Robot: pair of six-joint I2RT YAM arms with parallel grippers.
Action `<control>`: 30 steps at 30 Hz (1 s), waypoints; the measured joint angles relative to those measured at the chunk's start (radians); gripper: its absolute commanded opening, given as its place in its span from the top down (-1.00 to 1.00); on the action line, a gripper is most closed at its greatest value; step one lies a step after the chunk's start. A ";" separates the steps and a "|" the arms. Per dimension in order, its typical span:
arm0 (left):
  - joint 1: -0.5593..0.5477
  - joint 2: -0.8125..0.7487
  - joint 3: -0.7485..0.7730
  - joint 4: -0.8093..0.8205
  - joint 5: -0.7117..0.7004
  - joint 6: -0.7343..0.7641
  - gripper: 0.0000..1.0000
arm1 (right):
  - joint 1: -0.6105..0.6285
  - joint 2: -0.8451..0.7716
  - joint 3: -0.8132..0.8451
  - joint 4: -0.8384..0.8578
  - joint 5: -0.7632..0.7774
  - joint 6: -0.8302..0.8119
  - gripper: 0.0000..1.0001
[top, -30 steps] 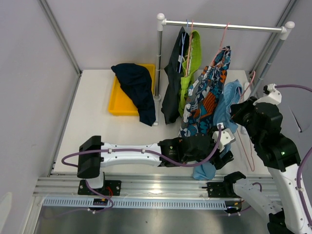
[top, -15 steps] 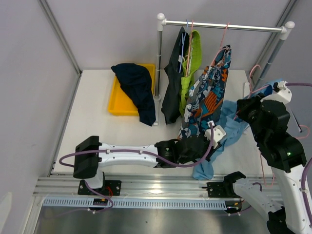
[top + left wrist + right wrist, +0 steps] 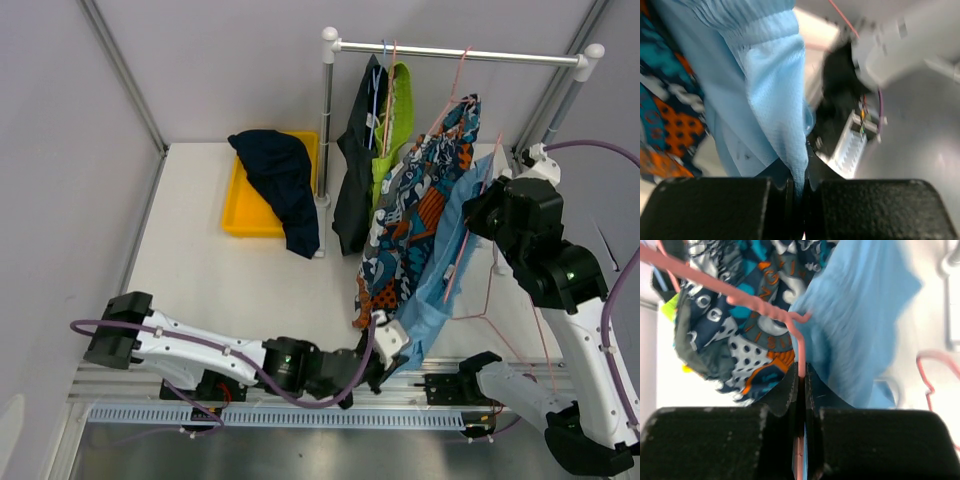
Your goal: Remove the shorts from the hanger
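Note:
The light blue shorts [image 3: 440, 265] stretch in a band from a pink wire hanger [image 3: 487, 300] down to the table's near edge. My left gripper [image 3: 398, 350] is shut on their lower end; the left wrist view shows the blue fabric [image 3: 775, 100] pinched between the jaws of this gripper [image 3: 800, 186]. My right gripper [image 3: 478, 222] holds the hanger up by the rack. In the right wrist view the gripper [image 3: 801, 376] is shut on the pink wire [image 3: 765, 307], with the blue shorts [image 3: 860, 325] behind it.
Patterned orange, teal and white shorts [image 3: 410, 215], lime green shorts [image 3: 398, 120] and charcoal-black shorts [image 3: 352, 180] hang from the rail [image 3: 450, 52]. Navy shorts [image 3: 280, 180] lie over a yellow tray [image 3: 240, 205] at the back left.
My left gripper closed on the light blue shorts and pulled back to the near edge, drawing them taut. My right gripper kept holding the hanger up by the rack.

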 measured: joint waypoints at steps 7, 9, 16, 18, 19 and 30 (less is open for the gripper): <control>-0.047 -0.043 -0.058 -0.043 -0.103 -0.055 1.00 | -0.022 0.004 0.013 -0.004 0.016 -0.051 1.00; -0.047 -0.056 -0.062 -0.043 -0.127 -0.061 1.00 | -0.029 0.004 0.024 -0.008 0.016 -0.053 1.00; 0.096 0.120 0.057 -0.089 -0.112 -0.065 1.00 | -0.048 0.006 0.180 -0.055 -0.056 -0.019 1.00; 0.158 0.206 0.117 -0.109 -0.085 -0.055 1.00 | -0.049 -0.014 0.206 -0.068 -0.102 0.017 1.00; 0.197 0.247 0.155 -0.129 -0.065 -0.049 1.00 | -0.050 -0.033 0.206 -0.075 -0.128 0.039 1.00; 0.495 0.644 0.867 -0.379 0.081 0.023 1.00 | -0.057 -0.184 0.242 -0.231 -0.433 0.227 1.00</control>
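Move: The left gripper holds a gathered end of the light blue shorts, whose middle lies some 11 cm ahead and 7 cm to its right; the patterned shorts hang roughly 23 cm straight ahead, about level with it. From the right gripper, shut on the pink hanger, the blue shorts' middle is about 10 cm back, 6 cm left and 8 cm down, the patterned shorts some 12 cm left and 3 cm ahead. Keep the left gripper pinched on the blue shorts, ease a little back and left, then sweep them about 25 cm forward and rightward towards the patterned shorts, dipping before rising again and turning some 25 degrees counter-clockwise. Hold the right gripper almost still at first, then, still gripping the hanger, draw it back and up, rolling its left side upward and turning counter-clockwise. ##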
